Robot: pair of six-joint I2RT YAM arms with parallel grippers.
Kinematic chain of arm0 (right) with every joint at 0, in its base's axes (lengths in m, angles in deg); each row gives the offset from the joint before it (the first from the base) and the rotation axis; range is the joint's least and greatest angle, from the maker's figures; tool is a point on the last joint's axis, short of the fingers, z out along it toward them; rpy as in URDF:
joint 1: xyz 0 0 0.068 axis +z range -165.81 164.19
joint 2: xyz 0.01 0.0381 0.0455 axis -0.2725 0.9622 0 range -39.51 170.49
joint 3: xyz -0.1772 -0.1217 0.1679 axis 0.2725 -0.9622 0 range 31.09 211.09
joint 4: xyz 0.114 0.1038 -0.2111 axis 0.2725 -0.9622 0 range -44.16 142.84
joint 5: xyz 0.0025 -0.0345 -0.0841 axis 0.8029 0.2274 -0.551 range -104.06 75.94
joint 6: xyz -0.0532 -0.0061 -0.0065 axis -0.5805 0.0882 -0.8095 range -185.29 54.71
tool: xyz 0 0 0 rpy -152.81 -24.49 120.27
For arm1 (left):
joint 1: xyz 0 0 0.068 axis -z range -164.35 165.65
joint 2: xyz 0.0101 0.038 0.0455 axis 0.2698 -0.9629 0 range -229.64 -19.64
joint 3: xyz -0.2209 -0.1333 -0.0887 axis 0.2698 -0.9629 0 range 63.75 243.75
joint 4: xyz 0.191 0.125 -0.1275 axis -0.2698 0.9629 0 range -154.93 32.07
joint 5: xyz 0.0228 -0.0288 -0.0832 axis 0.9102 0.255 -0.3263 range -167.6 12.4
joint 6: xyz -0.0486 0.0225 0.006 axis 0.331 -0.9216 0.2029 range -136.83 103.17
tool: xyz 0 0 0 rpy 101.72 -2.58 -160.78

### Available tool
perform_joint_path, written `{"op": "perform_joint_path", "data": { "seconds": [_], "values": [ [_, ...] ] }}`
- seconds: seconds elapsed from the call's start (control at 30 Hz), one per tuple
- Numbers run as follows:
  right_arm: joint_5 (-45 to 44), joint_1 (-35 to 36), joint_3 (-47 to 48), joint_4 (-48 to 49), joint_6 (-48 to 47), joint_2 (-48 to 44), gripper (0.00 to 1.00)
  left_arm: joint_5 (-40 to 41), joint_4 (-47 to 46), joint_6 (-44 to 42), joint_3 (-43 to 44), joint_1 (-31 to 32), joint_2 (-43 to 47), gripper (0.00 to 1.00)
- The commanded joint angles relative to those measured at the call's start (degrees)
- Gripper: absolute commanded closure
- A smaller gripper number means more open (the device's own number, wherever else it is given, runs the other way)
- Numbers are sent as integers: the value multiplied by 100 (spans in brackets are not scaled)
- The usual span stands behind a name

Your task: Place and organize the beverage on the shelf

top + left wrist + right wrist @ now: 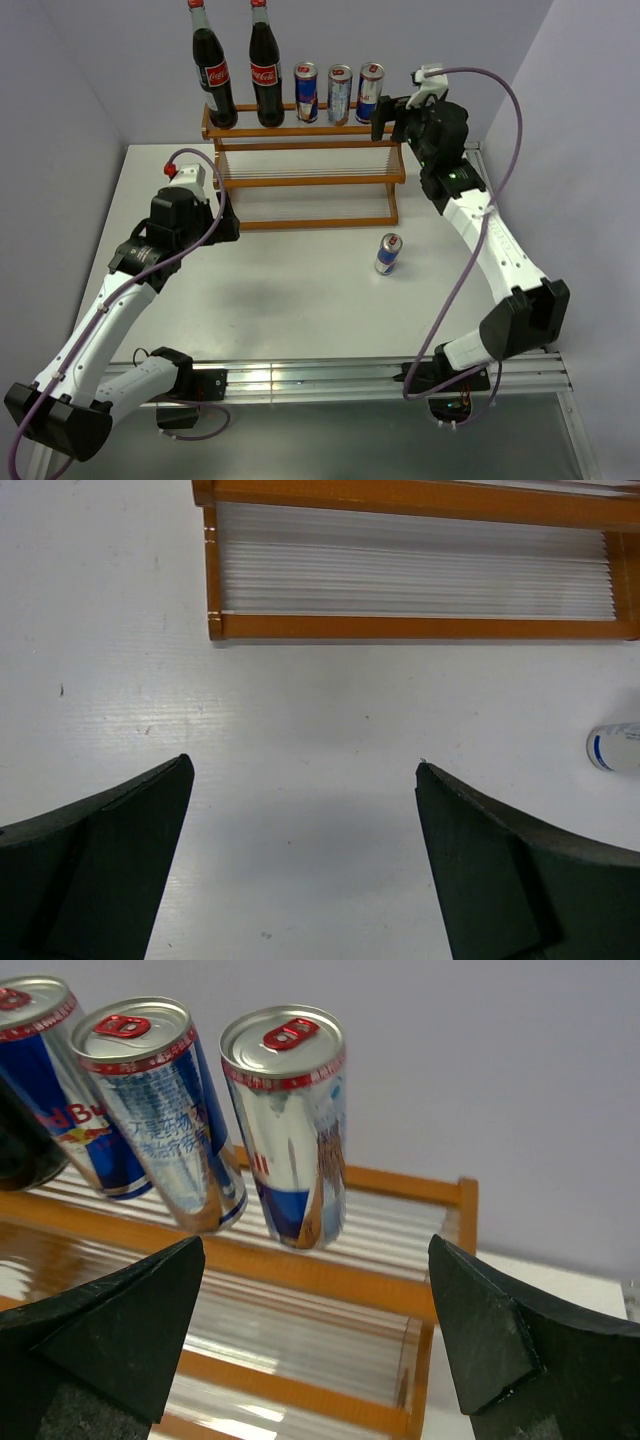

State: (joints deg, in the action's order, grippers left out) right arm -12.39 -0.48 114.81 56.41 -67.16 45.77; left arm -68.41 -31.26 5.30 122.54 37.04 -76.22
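The shelf (pixel 300 178) stands at the back of the table. On its top tier two cola bottles (pixel 214 75) (pixel 266 70) stand at the left, with three cans (pixel 306 92) (pixel 340 93) (pixel 370 92) to their right. A fourth can (pixel 388 253) stands upright on the table in front of the shelf's right end. My right gripper (pixel 385 120) is open just right of the rightmost can (pixel 288 1125), touching nothing. In its wrist view the right gripper (pixel 315 1330) holds nothing. My left gripper (pixel 230 225) (pixel 303 780) is open and empty over the table by the shelf's lower left corner.
The shelf's lower rail (pixel 400 628) lies ahead of the left gripper, and the loose can (pixel 615 747) shows at that view's right edge. Grey walls close in the back and both sides. The right arm's purple cable (pixel 505 120) loops above the shelf's right end.
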Motion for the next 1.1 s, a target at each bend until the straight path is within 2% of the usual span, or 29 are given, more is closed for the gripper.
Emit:
{"op": "perform_joint_path", "data": {
  "seconds": [0.0, 0.03, 0.07, 0.1, 0.17, 0.23, 0.3, 0.37, 0.4, 0.53, 0.67, 0.8, 0.93, 1.07],
  "values": [
    [-404, -30, -215, -303, 651, -713, 0, -382, -185, 177, 309, -38, -29, 0],
    [-457, -39, -355, -705, 818, -949, 0, -453, -212, 247, 335, -29, -38, 1],
    [-640, -30, -409, -953, 1481, -1082, 0, -514, -229, 283, 379, -29, -38, 1],
    [-1190, -39, -453, -1225, 2027, -1222, 0, -671, -238, 309, 405, -21, -55, 0],
    [-1117, -39, -541, -1981, 2532, -1583, 0, -743, -282, 475, 537, 23, -143, 0],
    [-461, -39, -830, -2342, 2472, -1951, 0, -603, -369, 590, 608, 250, -265, 0],
    [-195, -39, -1337, -2405, 2656, -2250, 0, -341, -449, 748, 739, 567, -388, 1],
    [175, -39, -1665, -2475, 2726, -2716, 0, 117, -475, 880, 932, 1208, -678, 0],
    [149, -39, -1927, -2519, 2744, -2875, 0, 205, -510, 916, 1003, 1601, -792, 0],
    [-306, -39, -2307, -2984, 2771, -3752, 0, 417, -860, 1100, 1205, 2376, -1459, 0],
    [-597, -39, -2290, -3512, 2639, -4308, 0, 443, -1292, 1188, 1450, 3037, -2128, 1],
    [-1334, -39, -2325, -3846, 2674, -4870, 0, 548, -1460, 1145, 1995, 3774, -3119, 0],
    [-1722, -39, -2448, -3961, 2885, -5512, 0, 672, -1784, 873, 2531, 4312, -3824, 0],
    [-1644, -48, -2466, -4014, 2894, -5680, 0, 680, -1768, 784, 3103, 4549, -4563, 0]
  ]
}}
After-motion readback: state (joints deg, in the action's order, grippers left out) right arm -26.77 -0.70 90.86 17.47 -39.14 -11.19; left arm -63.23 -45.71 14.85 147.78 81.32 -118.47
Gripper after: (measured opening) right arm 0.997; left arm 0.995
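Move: The last can on the table stands about 35 cm to the left hand's right, level with it in reach and roughly 17 cm lower. The shelf's lower right corner is some 13 cm farther out than that can and a couple of centimetres more to the right. From the right hand, the last can is about 19 cm back, 1 cm to the left and 33 cm below, while the nearest can on the top shelf stands some 7 cm ahead and 3 cm left, about level. Towards the last can, the left hand sweeps about 35 cm to the right with fingers wide open, rising slightly first, then sinking and drawing back some 7 cm as it yaws about 35 degrees clockwise. The empty right hand backs off the shelf by roughly 27 cm and 10 cm right, dipping before it climbs again, its fingers staying open. ##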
